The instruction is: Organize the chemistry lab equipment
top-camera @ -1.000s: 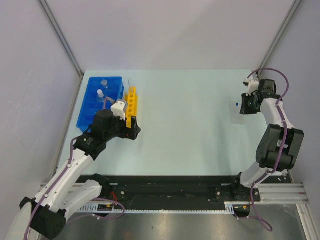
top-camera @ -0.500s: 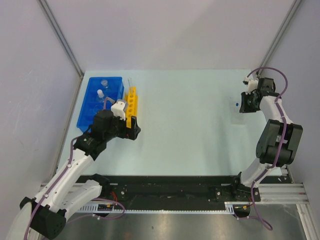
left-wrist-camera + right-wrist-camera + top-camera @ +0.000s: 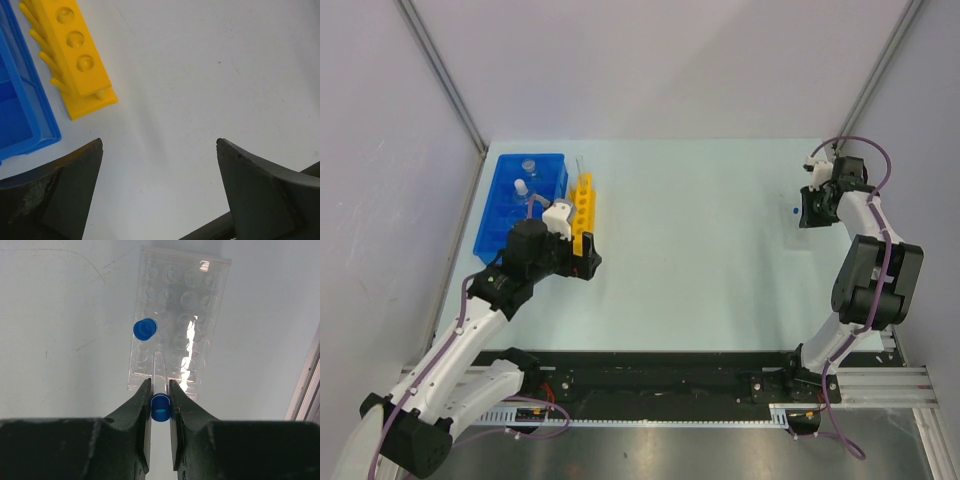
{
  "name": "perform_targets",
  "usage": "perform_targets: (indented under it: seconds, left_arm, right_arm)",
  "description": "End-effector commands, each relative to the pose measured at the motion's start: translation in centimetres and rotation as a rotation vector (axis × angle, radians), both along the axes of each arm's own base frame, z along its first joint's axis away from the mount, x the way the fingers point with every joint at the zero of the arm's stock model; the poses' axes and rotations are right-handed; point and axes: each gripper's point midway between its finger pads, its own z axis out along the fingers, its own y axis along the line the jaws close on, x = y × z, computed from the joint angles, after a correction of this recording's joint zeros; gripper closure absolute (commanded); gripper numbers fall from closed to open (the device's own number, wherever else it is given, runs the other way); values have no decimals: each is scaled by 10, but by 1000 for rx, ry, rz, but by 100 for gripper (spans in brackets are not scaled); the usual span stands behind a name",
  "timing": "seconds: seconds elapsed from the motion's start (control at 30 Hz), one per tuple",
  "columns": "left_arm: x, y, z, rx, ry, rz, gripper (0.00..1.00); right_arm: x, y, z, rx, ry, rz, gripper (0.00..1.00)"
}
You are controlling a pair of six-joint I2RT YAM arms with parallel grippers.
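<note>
My right gripper is shut on a small clear dropper with a blue cap, which points down at the clear flat slide with its round wells. A second blue-capped dropper stands at the slide's left edge. From above, the right gripper hangs at the table's far right. My left gripper is open over bare table, just past the near end of the yellow tube rack, with the blue tray beside it. Small glass flasks sit in the tray.
Thin clear tubes stand at the far end of the yellow rack. Grey walls enclose the table on the left, back and right. A metal rail runs along the table's right edge near the slide.
The right arm's elbow has drawn slightly toward the far side; its gripper stays shut on the dropper over the slide. The left arm has not moved.
</note>
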Motion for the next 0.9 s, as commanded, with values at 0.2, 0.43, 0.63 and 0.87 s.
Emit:
perform_targets:
  seconds: [0.2, 0.43, 0.63, 0.87]
  left_arm:
    - [3, 0, 5, 24, -40, -31, 0]
    - [2, -1, 5, 21, -39, -36, 1]
    - [2, -3, 4, 19, -35, -48, 0]
    - [1, -6, 8, 3, -46, -63, 0]
  right_arm:
    - [12, 12, -7, -37, 17, 36, 80]
    - [12, 21, 6, -16, -8, 61, 62]
    - [13, 32, 49, 34, -93, 70, 55]
    - [8, 44, 81, 88, -158, 77, 53]
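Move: The clear well plate, where the blue-capped tube in the right fingers is going, has its middle about 5 cm ahead of that hand, level sideways and some 7 cm below; its near end is almost under the hand. The other blue-capped tube already stands in it, about 5 cm ahead and 2 cm left of the hand, its middle about 4 cm lower. From the left hand the plate lies some 20 cm ahead, 50 cm right and 16 cm below. The blue-capped tube, still pinched near its cap by the right fingers, is carried left and down about 1.5 cm each way into the near end of the clear plate. There the fingers open to roughly half and let go of it, and the emptied hand drifts on left, then lifts quickly about 5 cm clear of cap and plate. ##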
